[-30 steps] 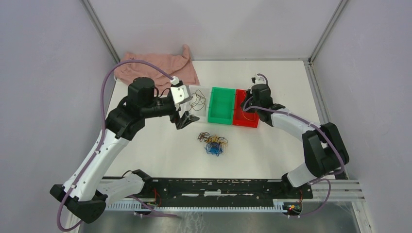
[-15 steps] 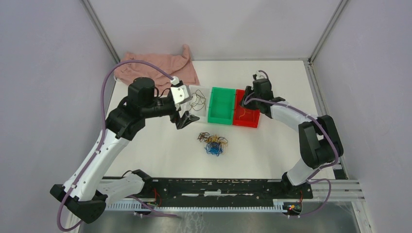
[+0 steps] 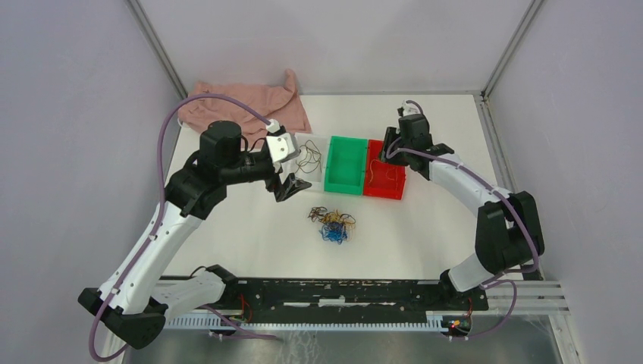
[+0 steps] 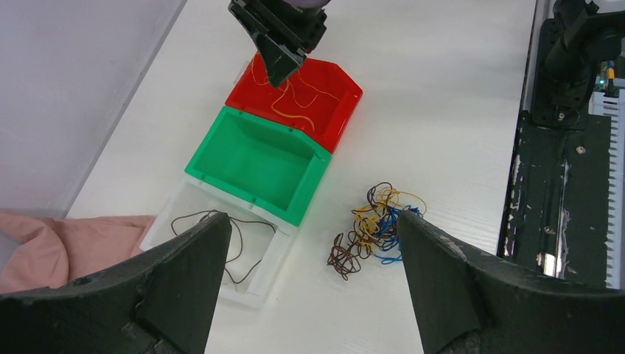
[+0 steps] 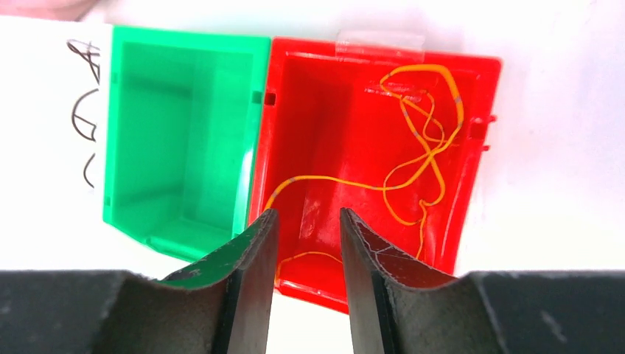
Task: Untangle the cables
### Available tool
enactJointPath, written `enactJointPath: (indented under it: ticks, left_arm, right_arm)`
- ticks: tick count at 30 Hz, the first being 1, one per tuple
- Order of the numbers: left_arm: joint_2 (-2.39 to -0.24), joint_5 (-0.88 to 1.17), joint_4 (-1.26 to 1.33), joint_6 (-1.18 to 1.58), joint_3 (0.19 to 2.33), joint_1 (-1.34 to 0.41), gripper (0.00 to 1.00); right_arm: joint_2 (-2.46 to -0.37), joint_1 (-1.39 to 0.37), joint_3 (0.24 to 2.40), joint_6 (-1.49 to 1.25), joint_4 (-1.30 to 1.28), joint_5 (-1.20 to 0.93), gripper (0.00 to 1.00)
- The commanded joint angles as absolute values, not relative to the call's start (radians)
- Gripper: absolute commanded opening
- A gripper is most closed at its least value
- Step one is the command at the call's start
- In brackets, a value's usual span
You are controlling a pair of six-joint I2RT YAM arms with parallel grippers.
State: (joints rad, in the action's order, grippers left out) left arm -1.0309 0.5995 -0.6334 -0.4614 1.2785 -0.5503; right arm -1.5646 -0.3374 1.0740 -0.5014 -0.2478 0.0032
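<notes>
A tangle of yellow-orange, blue and dark brown cables lies on the white table in front of the bins. One yellow-orange cable lies loose in the red bin. A dark brown cable lies in the clear white bin. My left gripper hovers wide open and empty, left of the tangle. My right gripper stands partly open above the red bin's far end, holding nothing.
An empty green bin sits between the red and white bins. A pink cloth lies at the back left. The black base rail runs along the near edge.
My right gripper has opened, released the yellow-orange cable into the red bin, and drawn back toward the bin's far end. The left arm has stayed still.
</notes>
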Motion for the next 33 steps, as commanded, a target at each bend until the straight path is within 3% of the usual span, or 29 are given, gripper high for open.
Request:
enactJointPath:
  ticks: [1,12,21,33]
  left_arm:
    - [-1.016,0.596,-0.597,-0.462,1.281,-0.551,0.90]
    - [-1.010,0.594,-0.598,-0.469,1.280,-0.551,0.90]
    - [-1.006,0.585,-0.602,-0.485,1.279,-0.551,0.90]
    - [-1.013,0.574,-0.606,-0.493,1.290,-0.551,0.90]
  right_arm:
    - [-1.521,-0.333,1.169,-0.467,-0.281,0.077,0.42]
    - [-1.674,-0.335,1.331,-0.389,-0.360,0.243,0.43]
    - [-1.812,-0.345,1.378,-0.378,-0.390,0.366,0.25]
    - [-1.972,-0.417,1.408,-0.378,-0.390,0.387,0.21]
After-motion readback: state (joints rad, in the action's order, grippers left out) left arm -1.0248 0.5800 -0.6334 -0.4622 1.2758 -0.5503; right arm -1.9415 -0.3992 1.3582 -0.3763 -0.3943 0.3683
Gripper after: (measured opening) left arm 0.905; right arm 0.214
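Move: Below the right hand, about 11 cm down, the yellow cable lies loosely spread in the red bin, its middle some 2 cm to the hand's right and 1 cm ahead. The red bin's own middle is level with the hand, 1 cm right and 9 cm below; the green bin's sits 11 cm left of the hand and 1 cm farther out. From the idle left hand, the yellow cable is some 19 cm ahead, 24 cm right and 32 cm lower. Arching over the red bin, the empty right hand first rises about 4 cm while going forward 5 cm, then sinks some 11 cm into the bin's far part above the yellow cable, drifting right and partly back left. Its wrist rolls about 25 degrees, left side down, and the half-open fingers narrow until the tips nearly meet; contact with the cable can't be seen. ##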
